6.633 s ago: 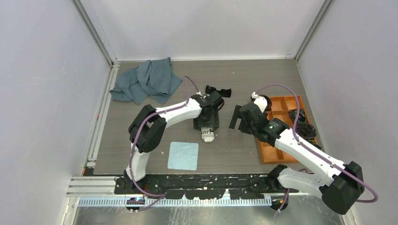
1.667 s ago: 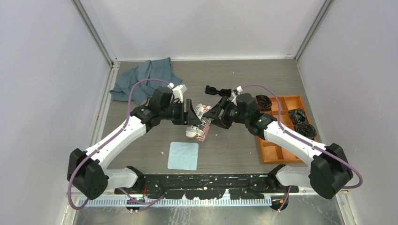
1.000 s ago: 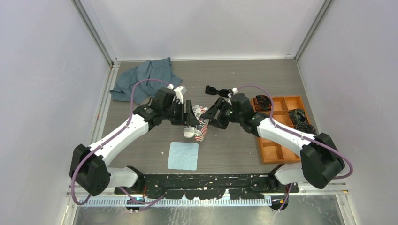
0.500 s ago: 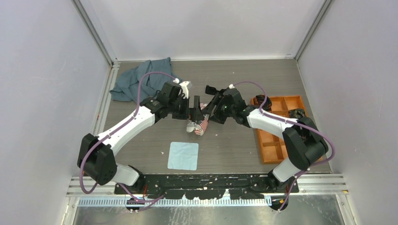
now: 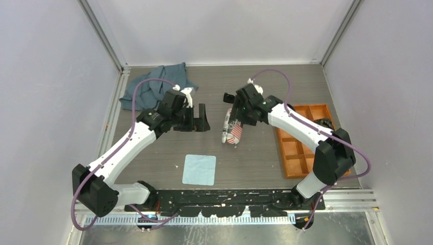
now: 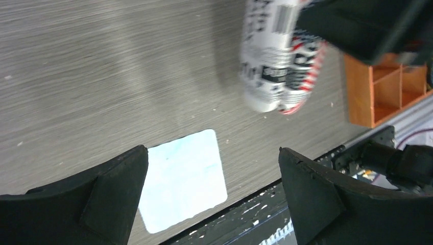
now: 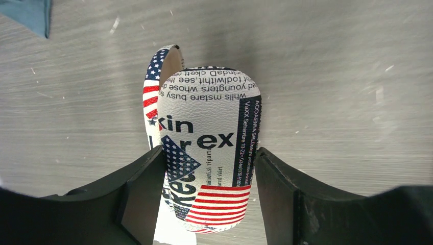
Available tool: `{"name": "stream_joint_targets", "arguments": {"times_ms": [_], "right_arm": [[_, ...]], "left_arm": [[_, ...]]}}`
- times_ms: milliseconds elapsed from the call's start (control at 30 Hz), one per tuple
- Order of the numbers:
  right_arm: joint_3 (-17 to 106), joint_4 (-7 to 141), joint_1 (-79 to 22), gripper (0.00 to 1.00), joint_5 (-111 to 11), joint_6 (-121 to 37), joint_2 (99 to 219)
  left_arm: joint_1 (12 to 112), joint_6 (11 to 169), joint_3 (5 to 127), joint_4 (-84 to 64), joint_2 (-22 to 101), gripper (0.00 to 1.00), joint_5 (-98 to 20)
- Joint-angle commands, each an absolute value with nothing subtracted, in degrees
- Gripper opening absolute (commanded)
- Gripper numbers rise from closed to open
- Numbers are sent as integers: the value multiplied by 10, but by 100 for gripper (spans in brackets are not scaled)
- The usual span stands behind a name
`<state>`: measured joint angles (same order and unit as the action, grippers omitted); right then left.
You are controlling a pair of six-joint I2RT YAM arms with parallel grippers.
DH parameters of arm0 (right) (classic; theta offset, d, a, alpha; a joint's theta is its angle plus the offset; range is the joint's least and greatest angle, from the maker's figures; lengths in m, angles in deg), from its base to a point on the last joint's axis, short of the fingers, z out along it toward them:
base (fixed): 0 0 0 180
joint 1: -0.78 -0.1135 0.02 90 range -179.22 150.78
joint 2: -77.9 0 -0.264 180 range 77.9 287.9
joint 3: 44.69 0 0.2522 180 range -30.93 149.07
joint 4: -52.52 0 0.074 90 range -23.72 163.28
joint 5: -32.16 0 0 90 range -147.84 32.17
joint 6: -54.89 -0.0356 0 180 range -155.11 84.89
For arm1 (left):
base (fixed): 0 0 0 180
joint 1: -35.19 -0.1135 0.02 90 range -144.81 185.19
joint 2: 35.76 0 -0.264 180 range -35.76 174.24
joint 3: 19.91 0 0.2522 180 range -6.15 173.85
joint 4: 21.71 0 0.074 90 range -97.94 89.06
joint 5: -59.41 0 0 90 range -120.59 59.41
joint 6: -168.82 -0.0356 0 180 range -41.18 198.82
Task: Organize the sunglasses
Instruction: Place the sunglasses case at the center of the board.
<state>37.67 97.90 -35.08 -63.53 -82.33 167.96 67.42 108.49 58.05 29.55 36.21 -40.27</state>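
The sunglasses [image 5: 226,97] lie at the back middle of the table, and only one black end shows past my right arm. My right gripper [image 5: 234,120] is shut on the white patterned case [image 5: 232,130] and holds it just above the table. In the right wrist view the case [image 7: 207,138] sits between both fingers [image 7: 138,189], its lid slightly ajar. My left gripper [image 5: 201,118] stands wide open and empty, a short way left of the case. The left wrist view has the case [image 6: 278,56] ahead of its gripper [image 6: 213,153].
A light blue square cloth [image 5: 199,169] lies near the front edge, under the left gripper's view [image 6: 181,178]. A crumpled grey-blue cloth [image 5: 158,87] sits at the back left. An orange divided tray [image 5: 301,153] with black coiled bundles [image 5: 327,127] stands on the right.
My left gripper let go of the case, opened wide and drew back to the left. The right arm swung the case to the right, away from the left gripper.
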Motion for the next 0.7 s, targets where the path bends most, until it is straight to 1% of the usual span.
{"name": "stream_joint_targets", "arguments": {"times_ms": [0,67,133,300,367,533,667], "right_arm": [[535,1204,-389,0,-805,-729,1710],[607,1286,-412,1,-854,-719,1749],[655,1334,-430,1,-882,-711,1784],[722,1399,-475,0,-969,-710,1857],[738,1412,-480,0,-977,-713,1884],[743,1386,-493,0,-965,-712,1924],[732,1370,-497,1,-956,-707,1921]], "left_arm": [[657,1099,612,375,330,100,-320],[653,1109,612,397,318,100,-281],[650,1114,609,407,307,100,-261],[642,1124,594,421,287,100,-237],[637,1124,587,423,279,100,-236],[633,1138,560,418,259,100,-241],[632,1139,550,424,245,100,-239]]}}
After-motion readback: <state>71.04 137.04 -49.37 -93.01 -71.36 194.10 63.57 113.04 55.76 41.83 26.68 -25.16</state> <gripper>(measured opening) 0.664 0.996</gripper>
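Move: The right hand already grips the sunglasses case, some 12 cm above the board. The board's centre, where the case is to go, lies about 8 cm ahead and 5 cm to the left. The sunglasses are roughly 27 cm straight ahead, the light-blue cloth about 10 cm back and 18 cm left, and the orange organizer's middle 5 cm ahead and 35 cm right. From the empty left hand the board's centre is about 14 cm ahead, 12 cm right and 19 cm below. Keeping the case pinched, the right hand lifts it about 6 cm over the board, then lowers it a little more than that almost on the spot, rolling some 50 degrees all the while so that its fingers swing from pointing down and to the left to pointing down and to the right. The left hand, wide open and empty, draws about 8 cm to its left, away from the case, turning somewhat counter-clockwise. ##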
